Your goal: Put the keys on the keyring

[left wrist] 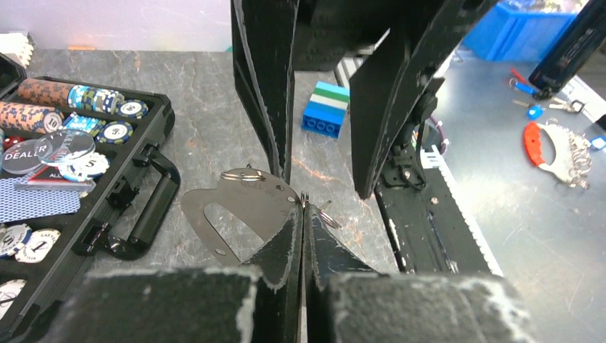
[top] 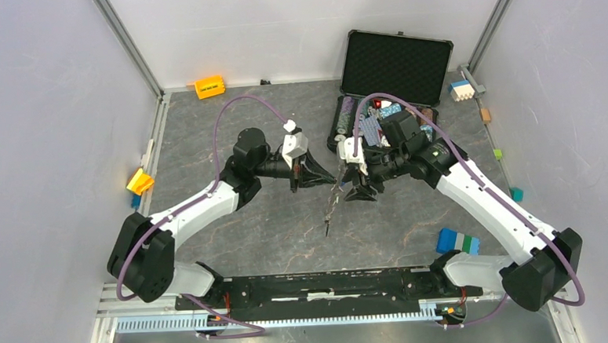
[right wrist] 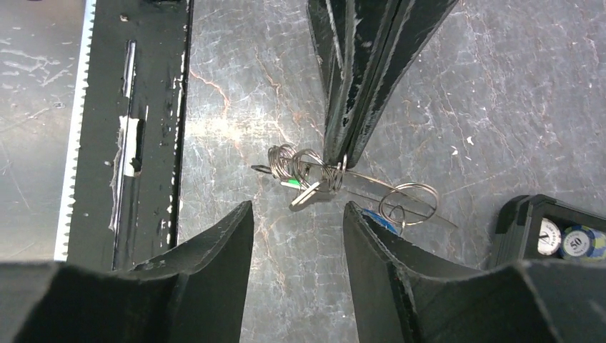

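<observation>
The keyring, a flat silver oval loop, is held above the table with my left gripper shut on its edge. In the right wrist view the left fingers come down from the top onto a cluster of small rings, a green tag and a small silver key. My right gripper stands open just short of that cluster, touching nothing. From above, the left gripper and right gripper meet at mid-table, and the thin chain hangs down between them.
An open black case with poker chips and cards lies at the back right, close behind the right arm. A blue, green and white block sits near the right base. Orange and yellow blocks lie at the left.
</observation>
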`<move>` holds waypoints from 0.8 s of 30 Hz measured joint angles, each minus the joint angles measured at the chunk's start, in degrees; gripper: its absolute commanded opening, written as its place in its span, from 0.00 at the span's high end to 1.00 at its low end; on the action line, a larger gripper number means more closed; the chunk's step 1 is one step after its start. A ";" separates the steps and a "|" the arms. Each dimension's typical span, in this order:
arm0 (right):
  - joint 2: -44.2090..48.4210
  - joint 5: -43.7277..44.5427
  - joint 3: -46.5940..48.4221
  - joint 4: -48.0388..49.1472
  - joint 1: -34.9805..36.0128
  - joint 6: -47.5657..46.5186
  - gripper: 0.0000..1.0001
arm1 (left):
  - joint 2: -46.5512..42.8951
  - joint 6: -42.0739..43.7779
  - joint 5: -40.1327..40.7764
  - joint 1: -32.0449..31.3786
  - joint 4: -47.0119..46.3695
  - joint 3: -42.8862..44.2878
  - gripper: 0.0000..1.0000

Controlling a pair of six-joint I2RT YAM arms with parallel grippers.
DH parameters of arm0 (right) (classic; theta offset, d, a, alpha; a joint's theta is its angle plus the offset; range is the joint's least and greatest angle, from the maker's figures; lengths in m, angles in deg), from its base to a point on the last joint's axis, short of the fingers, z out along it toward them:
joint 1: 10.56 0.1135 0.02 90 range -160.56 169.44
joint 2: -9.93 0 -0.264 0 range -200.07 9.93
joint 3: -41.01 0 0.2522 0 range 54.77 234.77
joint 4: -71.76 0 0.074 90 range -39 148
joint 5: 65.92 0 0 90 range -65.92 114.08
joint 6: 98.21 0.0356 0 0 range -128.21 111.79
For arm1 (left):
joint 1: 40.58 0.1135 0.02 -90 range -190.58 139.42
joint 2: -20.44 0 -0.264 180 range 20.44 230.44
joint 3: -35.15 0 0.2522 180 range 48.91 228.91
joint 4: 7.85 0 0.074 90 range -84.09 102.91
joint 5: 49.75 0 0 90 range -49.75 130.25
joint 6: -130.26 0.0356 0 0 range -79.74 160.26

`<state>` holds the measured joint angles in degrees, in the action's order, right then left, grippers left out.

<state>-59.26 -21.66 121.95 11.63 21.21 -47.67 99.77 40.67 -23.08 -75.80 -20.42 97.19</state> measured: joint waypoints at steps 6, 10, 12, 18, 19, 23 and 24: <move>-0.13 -1.01 -1.33 2.47 0.00 0.44 0.50 | 0.00 -7.06 0.39 0.00 -6.82 -0.24 0.98; -0.20 -1.03 -1.44 4.15 0.00 1.09 0.66 | 0.00 -8.76 0.44 0.00 -8.83 -0.74 0.98; -0.24 -1.03 -1.44 5.01 0.00 1.60 0.77 | 0.02 -9.18 0.44 0.00 -9.35 -1.05 0.98; -0.70 -0.94 -1.44 5.64 0.00 2.12 0.93 | 0.02 -9.35 0.44 0.00 -9.55 -1.62 0.98; -0.72 -0.83 -1.44 5.64 0.00 2.12 0.95 | 0.00 -9.35 0.44 0.00 -9.55 -1.64 0.98; -0.72 -0.55 -1.42 5.60 0.00 1.92 1.00 | 0.00 -9.35 0.42 0.00 -9.53 -1.68 0.98; -0.72 -0.52 -1.44 5.57 0.00 1.84 1.00 | 0.00 -9.33 0.42 0.00 -9.53 -1.68 0.98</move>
<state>-59.98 -22.18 120.51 17.20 21.21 -45.84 99.77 31.34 -22.67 -75.80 -29.95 95.50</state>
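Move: The split ring still pinched at the left fingertips lies right in front of the open right fingers: about 1 cm farther out, 1 cm to the left and 1 cm below the right hand point. The metal plate extends forward, its middle about 3 cm beyond the ring and 2 cm lower; the bundle of small rings hangs some 2 cm back of the ring and 3 cm lower. From the left hand, the ring is right at the pads, about 1 cm to the right and 1 cm down. The left hand keeps its shut grip and lifts the split ring about 2 cm, tilting only slightly, then eases back down half a centimetre and holds it there beside the right fingertips. After a tiny dip the right hand creeps roughly 1 cm forward and 1 cm left towards the left fingertips, hardly turning, and its fingers close from about half open to nearly shut, tip to tip with the left hand's, pinching the ring there. ##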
